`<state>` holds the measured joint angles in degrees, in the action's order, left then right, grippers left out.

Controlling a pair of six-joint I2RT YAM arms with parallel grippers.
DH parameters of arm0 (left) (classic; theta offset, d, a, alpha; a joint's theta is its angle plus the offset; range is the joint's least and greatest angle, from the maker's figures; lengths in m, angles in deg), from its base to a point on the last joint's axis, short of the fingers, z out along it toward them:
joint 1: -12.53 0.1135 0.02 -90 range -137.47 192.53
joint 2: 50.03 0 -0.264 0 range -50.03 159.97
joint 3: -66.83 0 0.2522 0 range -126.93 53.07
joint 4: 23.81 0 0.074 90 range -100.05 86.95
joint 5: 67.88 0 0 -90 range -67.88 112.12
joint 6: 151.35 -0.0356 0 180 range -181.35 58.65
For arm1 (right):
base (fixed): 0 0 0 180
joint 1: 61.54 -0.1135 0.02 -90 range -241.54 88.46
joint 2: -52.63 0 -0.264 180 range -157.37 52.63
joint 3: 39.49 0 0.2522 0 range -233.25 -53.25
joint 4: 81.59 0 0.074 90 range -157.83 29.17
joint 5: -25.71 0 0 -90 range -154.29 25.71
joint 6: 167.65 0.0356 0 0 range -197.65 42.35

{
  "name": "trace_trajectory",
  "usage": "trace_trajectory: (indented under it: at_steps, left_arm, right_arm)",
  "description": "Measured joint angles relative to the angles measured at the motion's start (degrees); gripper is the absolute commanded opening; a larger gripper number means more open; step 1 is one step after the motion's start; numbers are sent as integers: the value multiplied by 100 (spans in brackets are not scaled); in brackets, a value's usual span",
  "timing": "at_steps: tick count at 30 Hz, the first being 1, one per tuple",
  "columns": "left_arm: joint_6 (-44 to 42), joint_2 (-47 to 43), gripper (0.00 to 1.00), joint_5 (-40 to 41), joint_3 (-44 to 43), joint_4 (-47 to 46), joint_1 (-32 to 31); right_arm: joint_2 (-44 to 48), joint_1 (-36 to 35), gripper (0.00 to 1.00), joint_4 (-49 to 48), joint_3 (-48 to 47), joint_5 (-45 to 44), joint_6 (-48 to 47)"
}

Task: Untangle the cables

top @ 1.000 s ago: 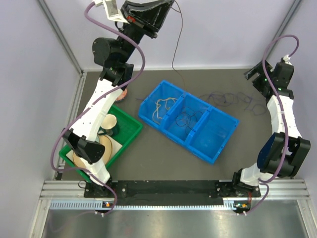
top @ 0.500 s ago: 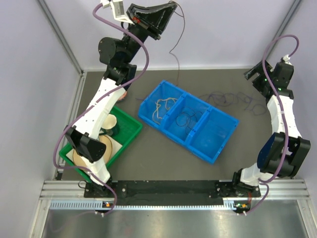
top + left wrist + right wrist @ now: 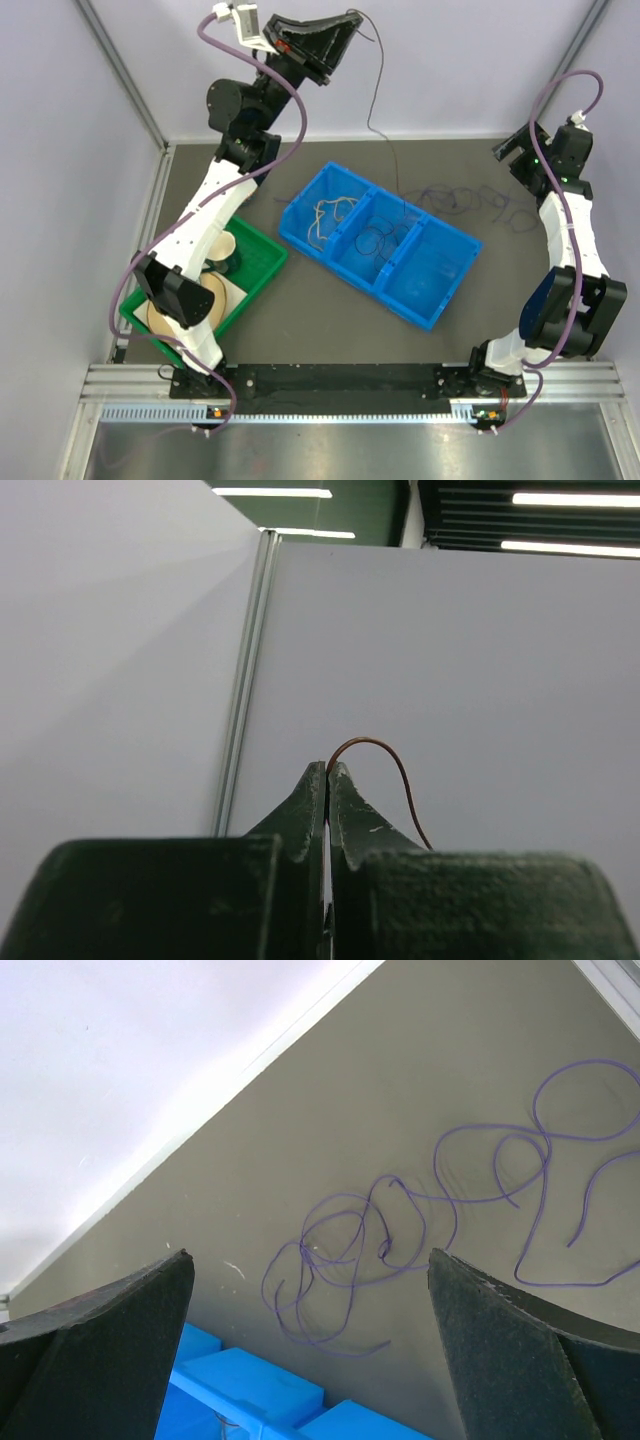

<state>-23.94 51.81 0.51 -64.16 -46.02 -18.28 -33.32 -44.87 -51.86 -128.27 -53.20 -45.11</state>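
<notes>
My left gripper (image 3: 350, 22) is raised high at the back, shut on a thin brown cable (image 3: 378, 110) that hangs from it down toward the blue bin (image 3: 440, 290). The left wrist view shows the cable (image 3: 392, 770) pinched at the closed fingertips (image 3: 328, 767). A black cable (image 3: 372, 240) lies in the bin's middle compartment and a beige cable (image 3: 330, 215) in its left one. A purple cable (image 3: 478, 204) lies loose on the table behind the bin, also in the right wrist view (image 3: 400, 1230). My right gripper (image 3: 510, 160) is open and empty above it.
A green tray (image 3: 262, 268) with cups and a plate stands at the left, near the left arm. Grey walls close the table at the back and sides.
My left gripper has moved to the right with the brown cable, and the hanging cable has swung right toward the bin. The right arm has not moved.
</notes>
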Motion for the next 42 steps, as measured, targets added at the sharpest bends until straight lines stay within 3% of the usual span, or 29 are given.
trace_trajectory:
  at_steps: [16, 35, 42]
  left_arm:
    - [389, 4, 0, 105, 1545, -219, -33]
    - [293, -20, 0, 107, 1633, -295, -179]
    - [302, -144, 0, 83, 2938, -286, -208]
  right_arm:
    - [0, 0, 99, 0, 0, 17, 0]
    - [0, 0, 99, 2, 0, 48, 0]
    - [0, 0, 99, 0, 0, 63, 0]
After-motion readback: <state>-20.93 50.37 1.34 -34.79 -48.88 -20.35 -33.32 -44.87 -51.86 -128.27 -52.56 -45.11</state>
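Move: The middle compartment of the blue box, where the dark cable pinched by the left hand already trails, lies about 62 cm below that hand, some 5 cm ahead and 8 cm to its right. At table level too, the pale cable in the left compartment is 12 cm ahead and 5 cm left; the purple cables are 19 cm ahead and 29 cm right. From the right hand, the middle compartment is roughly 32 cm left, 4 cm back and 22 cm down. The dark cable, still pinched in the left hand's shut fingers, is lowered some 20 cm towards the blue box's middle compartment, drifting slightly forward and to the right. The descent goes in two drops of about 10 cm with a short hover between them, the second still fast at the end, while the upward-pointing fingers tip forward and down by about 25 degrees. ##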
